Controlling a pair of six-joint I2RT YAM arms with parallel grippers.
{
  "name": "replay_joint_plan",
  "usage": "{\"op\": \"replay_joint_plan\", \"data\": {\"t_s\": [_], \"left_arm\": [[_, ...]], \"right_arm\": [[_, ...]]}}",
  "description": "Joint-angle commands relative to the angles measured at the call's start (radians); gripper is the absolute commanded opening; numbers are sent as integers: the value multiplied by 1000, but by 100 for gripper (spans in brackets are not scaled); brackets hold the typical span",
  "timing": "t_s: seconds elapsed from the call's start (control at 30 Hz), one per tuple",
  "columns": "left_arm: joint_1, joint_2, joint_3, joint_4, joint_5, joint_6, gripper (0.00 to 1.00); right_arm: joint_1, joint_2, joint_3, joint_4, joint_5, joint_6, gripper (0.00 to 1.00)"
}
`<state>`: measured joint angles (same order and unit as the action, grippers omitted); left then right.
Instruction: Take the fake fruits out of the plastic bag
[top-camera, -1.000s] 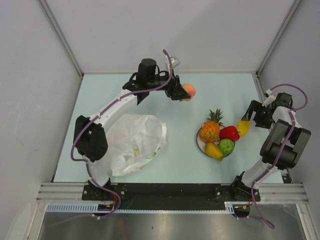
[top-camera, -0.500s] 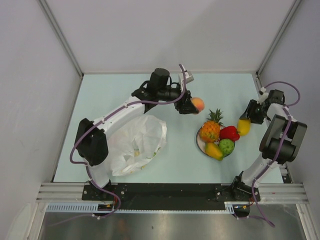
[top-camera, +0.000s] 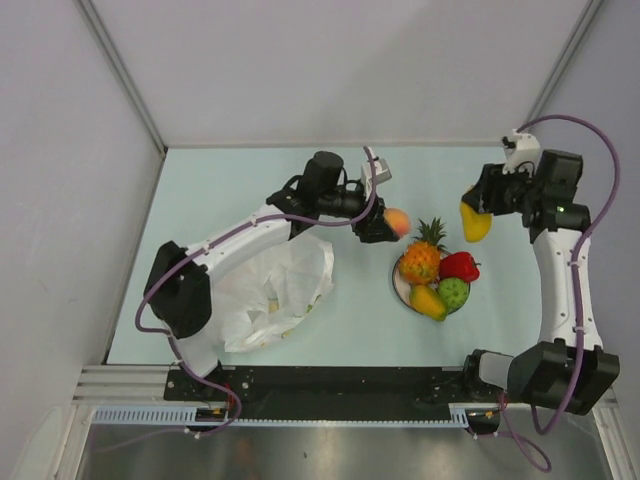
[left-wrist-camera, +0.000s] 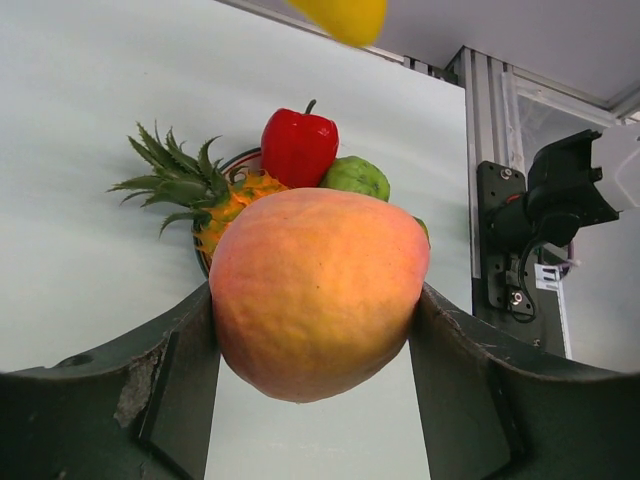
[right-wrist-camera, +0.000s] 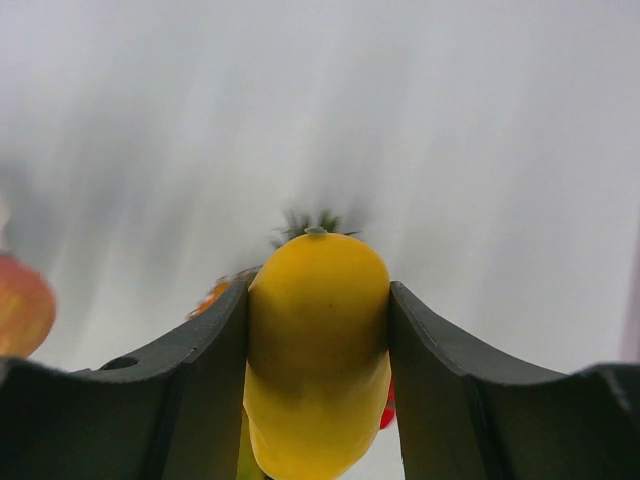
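Note:
My left gripper (top-camera: 392, 224) is shut on the pink-orange peach (top-camera: 397, 220) (left-wrist-camera: 318, 290), held in the air just left of the plate (top-camera: 399, 284). My right gripper (top-camera: 474, 213) is shut on the yellow lemon (top-camera: 475, 222) (right-wrist-camera: 318, 345), lifted above and to the right of the plate. On the plate lie the orange pineapple (top-camera: 422, 257) (left-wrist-camera: 205, 195), the red bell pepper (top-camera: 460, 265) (left-wrist-camera: 298, 145), the green lumpy fruit (top-camera: 454, 292) (left-wrist-camera: 355, 178) and the yellow-orange mango (top-camera: 427, 301). The crinkly white plastic bag (top-camera: 270, 288) lies flat at the left.
Grey walls close the table on three sides. The metal frame rail (top-camera: 340, 382) runs along the near edge, with both arm bases on it. The right arm's base (left-wrist-camera: 540, 220) shows in the left wrist view.
The left arm carried the peach right and nearer, up to the plate. The right gripper closed on the lemon beside the plate and lifted it up and back.

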<state>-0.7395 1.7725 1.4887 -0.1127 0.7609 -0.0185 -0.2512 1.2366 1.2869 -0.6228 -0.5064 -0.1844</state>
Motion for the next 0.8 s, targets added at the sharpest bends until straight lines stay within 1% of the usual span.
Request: {"op": "replay_joint_plan", "data": {"t_s": [0.0, 0.03, 0.07, 0.13, 0.17, 0.27, 0.37, 0.57, 0.77], "left_arm": [[15, -140, -42, 68, 9, 15, 0], [11, -149, -54, 71, 9, 17, 0], [9, -154, -65, 77, 2, 35, 0], [8, -166, -87, 84, -2, 25, 0], [5, -174, -91, 82, -8, -1, 0], [-6, -212, -114, 84, -23, 6, 0], [-8, -229, -137, 59, -28, 17, 0], [-34, -214, -131, 57, -20, 64, 0], [-115, -131, -82, 94, -58, 120, 0]], "right_arm": [[105, 35, -20, -149, 32, 23, 20], [128, 44, -24, -138, 57, 32, 20], [138, 73, -23, -131, 71, 43, 20], [147, 102, -23, -124, 104, 68, 20], [145, 125, -23, -129, 111, 74, 20], [161, 161, -23, -153, 115, 92, 20], [179, 175, -43, -124, 127, 95, 21], [208, 222, -52, -127, 155, 91, 21], [201, 261, -84, -123, 177, 92, 23]]}}
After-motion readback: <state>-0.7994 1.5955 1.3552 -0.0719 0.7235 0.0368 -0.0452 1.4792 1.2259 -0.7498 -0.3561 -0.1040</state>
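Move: The right hand holds the yellow fruit; the plate it is bound for lies about 8 cm back, 8 cm to its left and 26 cm below. On that plate the red pepper is roughly 4 cm back and 1 cm left of the hand, the pineapple 4 cm back and 11 cm left, the green fruit 11 cm back and 3 cm left, all some 22 cm down. From the left hand, which holds the peach, the plate is about level, 12 cm right and 23 cm below. Left first, then mostly down, the right hand carries the yellow fruit towards the plate: about 5 cm across and some 13 cm lower, its fingers tipping down nearly 30 degrees and keeping their grip. The left hand, still pinching the peach, rises about 4 cm and draws back as much towards its base, staying to the left of the plate. ##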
